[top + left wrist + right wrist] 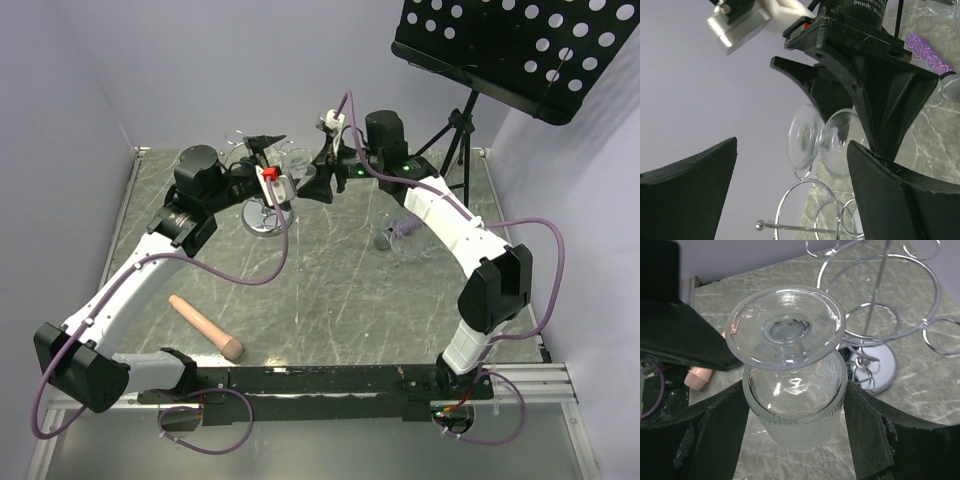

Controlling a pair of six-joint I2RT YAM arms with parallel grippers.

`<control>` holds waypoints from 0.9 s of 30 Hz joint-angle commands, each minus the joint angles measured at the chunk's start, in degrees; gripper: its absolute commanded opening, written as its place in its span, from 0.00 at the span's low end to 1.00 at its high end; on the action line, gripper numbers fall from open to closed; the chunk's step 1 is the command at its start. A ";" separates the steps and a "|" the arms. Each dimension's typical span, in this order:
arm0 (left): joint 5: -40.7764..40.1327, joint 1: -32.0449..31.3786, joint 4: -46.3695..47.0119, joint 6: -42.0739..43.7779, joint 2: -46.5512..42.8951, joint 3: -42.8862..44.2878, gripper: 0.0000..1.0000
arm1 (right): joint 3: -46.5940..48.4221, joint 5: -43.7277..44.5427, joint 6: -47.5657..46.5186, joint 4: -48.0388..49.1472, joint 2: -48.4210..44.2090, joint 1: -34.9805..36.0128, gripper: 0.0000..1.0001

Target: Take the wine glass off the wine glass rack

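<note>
The clear wine glass [790, 405] hangs upside down, its round foot [785, 330] uppermost, and my right gripper [795, 415] is shut on its bowl. The wine glass rack [875, 315], a silver wire stand with a round shiny base [882, 367], stands just left of the glass, whose foot is outside the loops. In the left wrist view the glass foot [804, 137] hangs just above the rack's top loops [810, 210]. My left gripper [790, 200] is open beside the glass's foot, holding nothing. From above, the rack base [265, 218] lies below the left gripper.
A black music stand [520, 40] rises at the back right. A purple microphone [400, 230] lies on the table [330, 290] under the right arm, and a tan cylinder [205, 327] lies near the left arm. Grey walls close in the left and back.
</note>
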 commanded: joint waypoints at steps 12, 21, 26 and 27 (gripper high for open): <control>-1.63 -1.28 3.56 -2.76 2.06 0.94 0.75 | 1.23 -1.71 4.78 7.02 -2.68 2.44 0.00; -3.21 -1.36 1.46 0.75 4.87 3.84 0.39 | 2.64 -3.38 5.93 7.02 -1.63 2.44 0.00; -3.92 -1.28 -0.37 2.16 6.10 3.75 0.38 | 2.64 -3.30 5.75 6.67 -1.80 2.44 0.00; -4.09 -1.36 -1.35 2.08 6.45 4.54 0.34 | 2.47 -3.12 5.75 6.58 -1.89 2.44 0.00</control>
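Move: The wine glass, foot up with its bowl in the right fingers, lies about 4 cm to the right of the left hand and 1 cm ahead, its middle some 5 cm below; its foot is nearly level with that hand. The rack stands roughly 7 cm ahead of the left hand and 8 cm left, its middle some 18 cm below. For the right hand, the left gripper is about 5 cm left, straight across, and 7 cm higher. The glass's foot is taken between the left fingers as the left hand eases forward, down and right, some 3 cm in all, and closes from nearly wide to under half open, one finger above the foot, the other below it beside the stem. The right hand keeps its grip on the bowl and offers the glass left and back about 2 cm, then holds it there. ##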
